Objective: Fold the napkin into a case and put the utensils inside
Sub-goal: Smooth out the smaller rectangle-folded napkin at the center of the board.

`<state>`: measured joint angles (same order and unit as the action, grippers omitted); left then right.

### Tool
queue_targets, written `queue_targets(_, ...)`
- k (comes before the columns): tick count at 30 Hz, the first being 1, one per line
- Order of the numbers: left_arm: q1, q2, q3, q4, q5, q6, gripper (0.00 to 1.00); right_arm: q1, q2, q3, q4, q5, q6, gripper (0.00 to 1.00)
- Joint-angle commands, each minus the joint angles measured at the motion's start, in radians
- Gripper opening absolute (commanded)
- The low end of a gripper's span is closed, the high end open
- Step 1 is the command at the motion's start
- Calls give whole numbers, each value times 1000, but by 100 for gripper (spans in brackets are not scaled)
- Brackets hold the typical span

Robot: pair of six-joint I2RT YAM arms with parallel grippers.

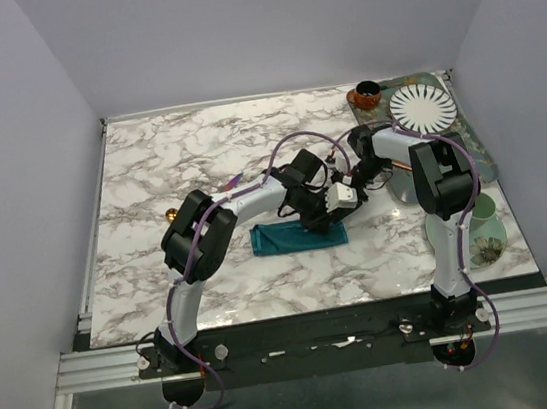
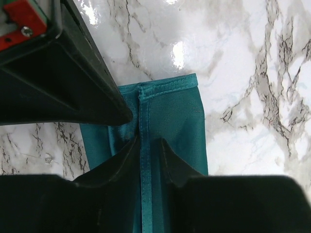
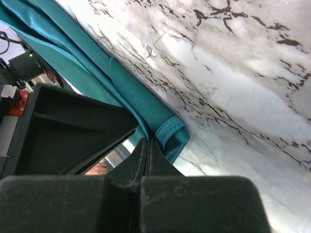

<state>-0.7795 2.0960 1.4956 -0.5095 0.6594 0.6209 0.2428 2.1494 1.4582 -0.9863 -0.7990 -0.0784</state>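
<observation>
The teal napkin (image 1: 283, 238) lies folded into a narrow strip on the marble table. My left gripper (image 1: 318, 221) stands over its right part. In the left wrist view its jaws (image 2: 148, 141) rest on the cloth (image 2: 175, 116), a little apart, straddling a stitched hem. My right gripper (image 1: 345, 213) is shut. Its tips (image 3: 150, 141) touch the napkin's doubled-over end (image 3: 170, 133); whether they pinch a layer I cannot tell. A gold utensil (image 1: 169, 215) and a thin purplish one (image 1: 236, 180) lie apart on the table to the left.
A tray (image 1: 479, 152) at the back right holds a white fluted plate (image 1: 420, 107) and a brown cup (image 1: 367, 94). A pale green saucer (image 1: 481, 230) sits near the right arm. A copper-pink stick (image 1: 401, 160) lies by the tray. Both grippers crowd the napkin's right end.
</observation>
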Motion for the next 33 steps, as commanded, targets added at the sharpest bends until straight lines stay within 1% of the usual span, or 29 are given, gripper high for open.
queue_targets(1,-14,13,-15,-18,-75,8,26,1,30,13,0,15,-3,1)
queue_targets(2,-18,13,-20,-18,-81,10,22,1,30,11,0,15,-3,1)
queue_targets(4,-21,13,-23,-18,-86,20,20,1,32,10,1,18,-4,0)
queue_targets(5,-23,12,-26,-18,-93,22,13,1,33,7,1,18,-4,1)
queue_targets(8,-24,-4,-32,-9,-101,11,0,1,30,4,0,23,-12,1)
queue_targets(17,23,-76,-40,26,-72,-44,0,1,29,2,0,21,-27,1)
queue_targets(24,43,-39,-31,0,-84,-36,0,1,27,13,-5,11,-23,1)
queue_targets(27,48,-25,-25,2,-87,-39,0,1,23,16,-6,-8,-17,8)
queue_targets(28,48,-22,-23,2,-86,-43,0,1,20,17,-5,-25,-11,14)
queue_targets(30,48,-16,-18,0,-83,-43,0,1,17,22,-6,-45,-1,20)
queue_targets(31,48,-14,-17,0,-81,-41,0,1,15,25,-8,-55,2,25)
queue_targets(33,48,-14,-15,-1,-76,-38,0,3,14,30,-15,-55,5,28)
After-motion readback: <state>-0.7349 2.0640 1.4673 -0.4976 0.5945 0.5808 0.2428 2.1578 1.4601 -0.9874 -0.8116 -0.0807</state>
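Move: The napkin's middle lies about 8 cm left of the left hand, 1 cm back and 1 cm below; its right end is at the half-open fingers. A purple utensil sits some 21 cm left and 13 cm ahead, and the tray about 23 cm right and 18 cm ahead. From the right hand, fingers shut at the far right corner, the napkin's middle is some 11 cm left, 4 cm back and 1 cm below. Left fingers shut on the napkin, then drag it about 3 cm forward-left; the stationary right fingers part slightly. ##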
